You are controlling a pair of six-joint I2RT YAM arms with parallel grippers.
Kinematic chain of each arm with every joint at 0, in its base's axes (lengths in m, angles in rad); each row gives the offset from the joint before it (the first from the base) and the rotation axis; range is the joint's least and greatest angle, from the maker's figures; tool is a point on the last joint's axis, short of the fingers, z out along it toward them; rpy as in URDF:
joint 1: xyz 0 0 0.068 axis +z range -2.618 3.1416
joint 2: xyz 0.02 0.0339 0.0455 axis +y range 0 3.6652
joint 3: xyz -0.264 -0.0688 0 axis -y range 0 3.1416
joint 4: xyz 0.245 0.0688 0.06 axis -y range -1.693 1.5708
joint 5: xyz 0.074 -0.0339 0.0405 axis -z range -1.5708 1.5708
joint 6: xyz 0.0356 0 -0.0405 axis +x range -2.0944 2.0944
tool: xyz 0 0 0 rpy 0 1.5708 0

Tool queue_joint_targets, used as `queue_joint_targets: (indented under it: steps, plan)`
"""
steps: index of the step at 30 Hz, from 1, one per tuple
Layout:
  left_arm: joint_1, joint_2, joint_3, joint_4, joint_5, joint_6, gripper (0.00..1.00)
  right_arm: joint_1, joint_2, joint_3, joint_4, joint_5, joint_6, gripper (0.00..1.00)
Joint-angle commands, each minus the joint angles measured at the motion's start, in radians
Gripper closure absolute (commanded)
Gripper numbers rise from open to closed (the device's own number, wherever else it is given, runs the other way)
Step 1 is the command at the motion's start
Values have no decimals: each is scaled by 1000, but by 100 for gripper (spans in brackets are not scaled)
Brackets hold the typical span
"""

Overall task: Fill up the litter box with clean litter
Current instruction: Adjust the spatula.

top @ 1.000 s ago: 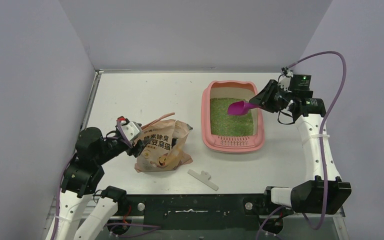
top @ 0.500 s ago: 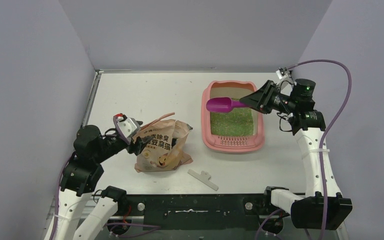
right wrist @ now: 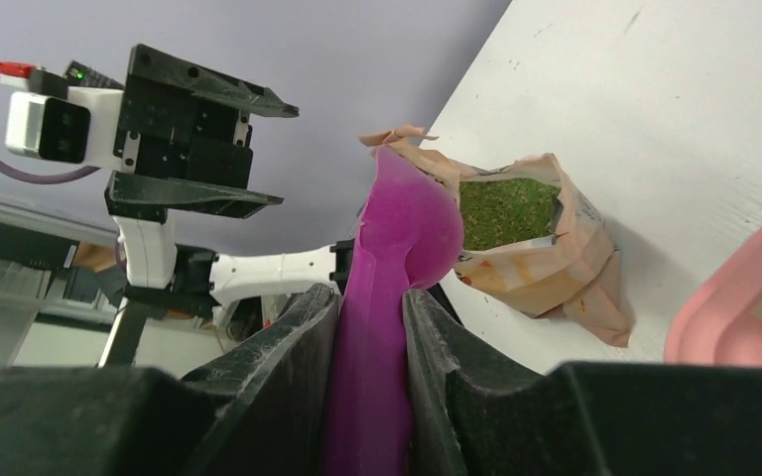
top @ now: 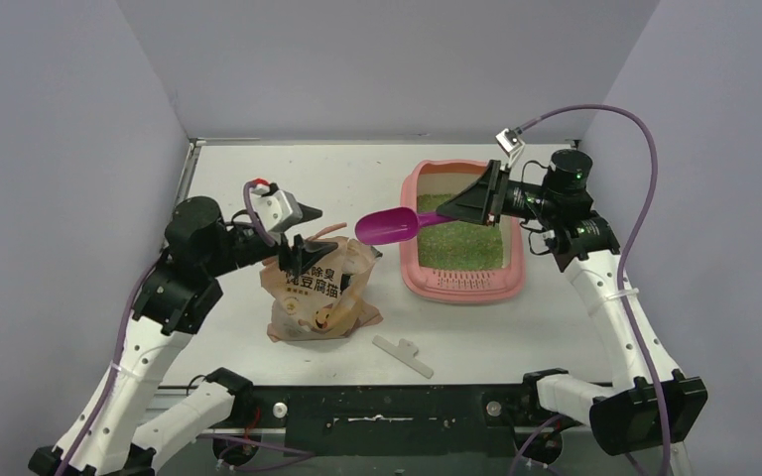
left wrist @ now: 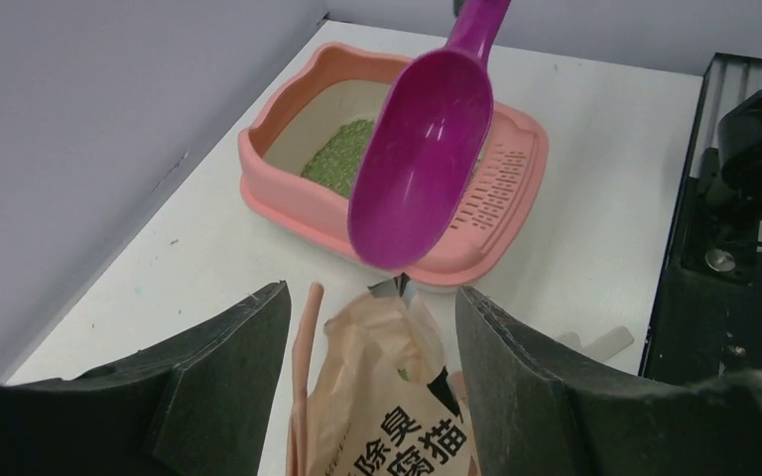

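Note:
The pink litter box (top: 461, 289) stands at the right of the table, with green litter (top: 459, 243) bedded inside it; the left wrist view shows its rim (left wrist: 288, 193) and the litter (left wrist: 342, 169) too. My right gripper (top: 468, 205) is shut on the handle of a magenta scoop (top: 389, 226), held level in the air between the box and a tan litter bag (top: 319, 293). The scoop's bowl (right wrist: 407, 233) looks empty. The bag's open mouth shows green granules (right wrist: 506, 205). My left gripper (top: 303, 231) hangs open over the bag's top (left wrist: 387, 387), which lies well below its fingers.
A white plastic strip (top: 404, 354) lies on the table near the front, right of the bag. A thin pink strip (left wrist: 303, 367) sticks up beside the bag's top. Grey walls close in the left, back and right. A black rail (top: 387, 407) runs along the near edge.
My right gripper has swung the scoop left, from over the litter box to just right of the bag. My left arm has risen and moved right, from beside the bag to above it.

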Motion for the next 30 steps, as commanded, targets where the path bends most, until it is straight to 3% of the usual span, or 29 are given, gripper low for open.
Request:
queue_joint_targets:
  steps: [1,5,10,16,23,27,30]
  plan:
    - [-104,85,129,28,-47,93,41,57,25,74,23,-20,-41,100]
    - [-198,185,218,-97,-99,199,41,106,36,90,18,-17,-52,100]
    - [-228,223,207,-42,-122,222,41,151,48,98,7,-26,-64,100]
    - [-248,291,262,-120,-102,279,45,185,51,105,4,-38,-76,100]
    - [-259,331,287,-159,-83,307,73,220,52,108,16,-68,-87,99]
    - [-259,347,313,-224,-80,352,98,234,52,101,-6,-99,-111,100]
    - [-260,362,335,-263,-91,383,100,242,55,101,-51,-114,-144,100]
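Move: The purple spatula's bowl, its handle in the right fingers, lies about 12 cm right of the open left hand, 2 cm ahead and 2 cm lower. From the left hand, the litter bag's middle is some 6 cm back, 1 cm left and 20 cm below. The left fingers are about 21 cm left of the right hand and 4 cm back; the litter box is roughly 8 cm ahead of the right hand, 8 cm right and 27 cm below. Left hand reaches 7 cm right, dips, pinches the spatula's rim; right hand carries it 5 cm left and back. ##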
